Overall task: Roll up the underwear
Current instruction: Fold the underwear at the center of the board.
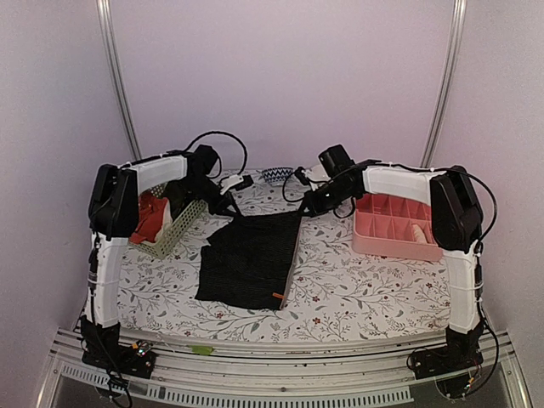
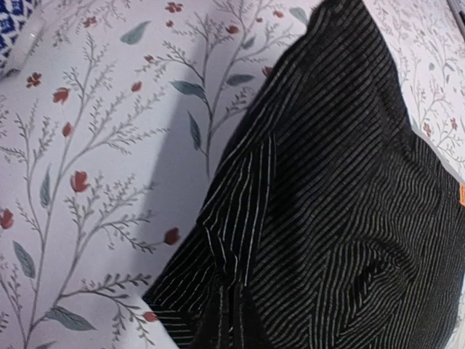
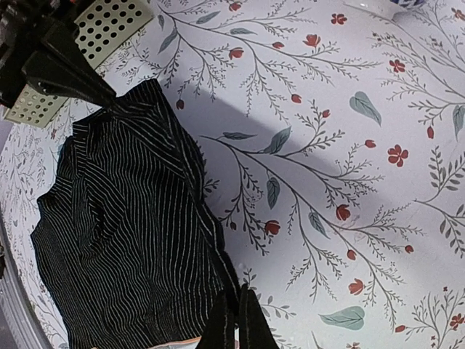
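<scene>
The black ribbed underwear (image 1: 249,259) lies spread on the floral cloth at mid-table, a small orange tag at its near right corner. My left gripper (image 1: 231,206) is shut on its far left corner; in the left wrist view the gripper (image 2: 228,291) pinches bunched striped cloth (image 2: 341,182). My right gripper (image 1: 306,208) is shut on the far right corner, and in the right wrist view the gripper (image 3: 235,294) clamps the garment's edge (image 3: 131,218). A red-orange underwear (image 1: 151,217) sits in the basket at left.
A pale green perforated basket (image 1: 178,228) stands upright at the left, close behind my left arm. A pink divided tray (image 1: 382,242) stands at the right beside my right arm. A blue-and-white patterned item (image 1: 276,174) sits at the back centre.
</scene>
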Action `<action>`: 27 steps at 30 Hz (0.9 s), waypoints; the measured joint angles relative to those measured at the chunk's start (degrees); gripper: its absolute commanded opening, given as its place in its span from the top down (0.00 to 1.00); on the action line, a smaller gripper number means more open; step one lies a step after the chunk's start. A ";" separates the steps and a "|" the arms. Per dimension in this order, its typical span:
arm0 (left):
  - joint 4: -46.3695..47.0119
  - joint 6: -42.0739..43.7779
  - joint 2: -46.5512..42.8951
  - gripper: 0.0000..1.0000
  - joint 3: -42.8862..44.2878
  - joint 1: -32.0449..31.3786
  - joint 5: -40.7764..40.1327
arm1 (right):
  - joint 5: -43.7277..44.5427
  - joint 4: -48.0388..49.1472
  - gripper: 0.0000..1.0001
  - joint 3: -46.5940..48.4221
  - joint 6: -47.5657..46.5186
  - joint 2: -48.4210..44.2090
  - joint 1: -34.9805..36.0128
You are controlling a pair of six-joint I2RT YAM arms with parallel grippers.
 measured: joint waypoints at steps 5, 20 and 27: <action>4.15 1.18 -9.29 1.00 -14.16 0.00 0.17 | -0.35 3.93 1.00 -5.11 -5.55 -2.99 0.87; 9.42 5.25 -24.22 1.00 -35.71 0.33 1.42 | 0.33 7.15 1.00 -13.75 -13.86 -8.39 11.45; 15.43 1.03 -24.20 1.00 -36.09 0.57 0.11 | 6.32 8.26 1.00 -13.79 -12.46 -8.39 9.27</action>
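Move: Both hands already pinch the underwear's raised far edge, with the lying cloth nearer the robot. From the left hand, the middle of the lying cloth is about 10 cm back, 1 cm right and 7 cm down; its orange tag is some 19 cm back and 8 right, and the laundry basket is level, 17 cm left. From the right hand, the cloth's middle is about 9 cm back, 12 left and 9 down; the pink box is level, 21 cm right. Back towards the robot and a bit to the left, both hands carry the pinched far edge over the lying cloth for about 10 cm, then ease forward again by 2 or 3 cm. The left hand arcs up and down again on the way; the right stays nearly level while turning counter-clockwise some 20 degrees, then partly back. Both grippers stay shut. ##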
